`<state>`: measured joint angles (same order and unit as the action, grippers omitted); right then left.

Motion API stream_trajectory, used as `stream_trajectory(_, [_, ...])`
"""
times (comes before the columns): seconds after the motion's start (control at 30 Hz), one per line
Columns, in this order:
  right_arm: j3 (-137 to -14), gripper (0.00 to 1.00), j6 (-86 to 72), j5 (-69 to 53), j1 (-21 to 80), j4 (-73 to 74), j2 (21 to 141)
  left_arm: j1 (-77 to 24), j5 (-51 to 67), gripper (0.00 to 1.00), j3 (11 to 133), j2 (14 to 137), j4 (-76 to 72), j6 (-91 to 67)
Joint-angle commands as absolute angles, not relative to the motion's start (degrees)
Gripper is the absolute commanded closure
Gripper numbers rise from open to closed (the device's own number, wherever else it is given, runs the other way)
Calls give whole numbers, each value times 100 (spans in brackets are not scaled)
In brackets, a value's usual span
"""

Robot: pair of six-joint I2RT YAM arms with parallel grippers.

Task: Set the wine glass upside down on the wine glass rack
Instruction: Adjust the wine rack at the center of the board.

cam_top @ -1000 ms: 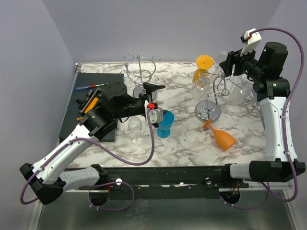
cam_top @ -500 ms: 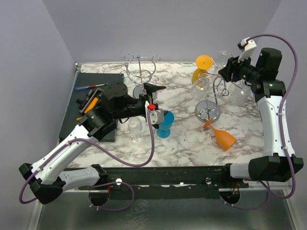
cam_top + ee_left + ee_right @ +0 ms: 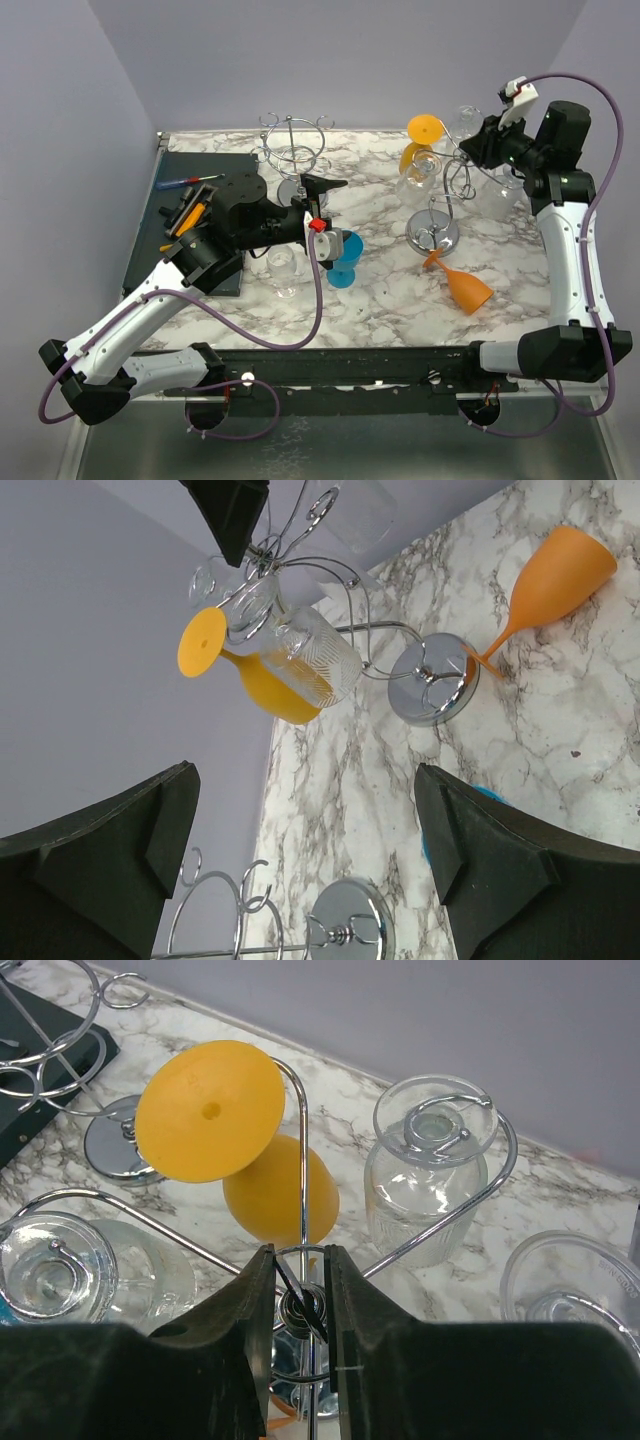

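The wine glass rack (image 3: pixel 440 205) stands at the right on a chrome base (image 3: pixel 432 685). An orange wine glass (image 3: pixel 210 1110) and clear glasses (image 3: pixel 430 1180) hang from it upside down. My right gripper (image 3: pixel 300 1265) is over the rack, with its jaws shut on the wire loop at the top of the post. A second orange wine glass (image 3: pixel 462 285) lies on its side in front of the base. A blue wine glass (image 3: pixel 346 258) stands upright mid-table. My left gripper (image 3: pixel 335 212) hovers open high above the table, holding nothing.
A second, empty wire rack (image 3: pixel 295 150) stands at the back centre, with its base (image 3: pixel 350 935) below my left fingers. A clear glass (image 3: pixel 283 265) stands left of the blue one. A dark mat (image 3: pixel 190 200) with tools lies at the left.
My right gripper has moved in over the rack's top and its jaws have narrowed onto the wire loop there. The left arm has barely moved.
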<state>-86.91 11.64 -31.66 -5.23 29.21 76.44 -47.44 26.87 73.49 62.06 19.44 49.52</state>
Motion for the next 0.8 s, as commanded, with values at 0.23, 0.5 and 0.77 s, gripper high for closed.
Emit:
stream_trajectory(0.23, [-8069, 100, 999, -3763, -520, 1452, 7224, -4812, 2584, 4, 7499, 6240, 2007, 5005])
stream_trajectory(0.5, [-8338, 100, 961, -4131, -519, 624, 7158, -4808, 2593, 4, 7489, 6249, 2006, 5080])
stream_trajectory(0.77, [-8638, 100, 1004, -4157, -521, 810, 7278, -4808, 2540, 4, 7405, 6162, 2007, 5124])
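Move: The wine rack's central hub is right at the right fingertips, about 1 cm ahead, 1 cm left and 2 cm down. Hanging around it are the yellow glass (8 cm ahead, 10 left), a left clear glass (11 cm left, level ahead) and a right clear glass (7 cm right, 2 back), all 5-8 cm down. The orange glass lies on the board, 12 cm back, 1 right, some 33 down. From the left hand the hub is about 20 cm ahead, 27 right, 4 lower. Up by nearly 3 cm and left by about 2, slowly at first, the right hand starts with its pinch still on the metalwork at the rack's hub. Its fingertips tilt upward some 10 degrees and swing a little counter-clockwise. The grip ends as the fingers come off the top and shut fully, with nothing left between them. ##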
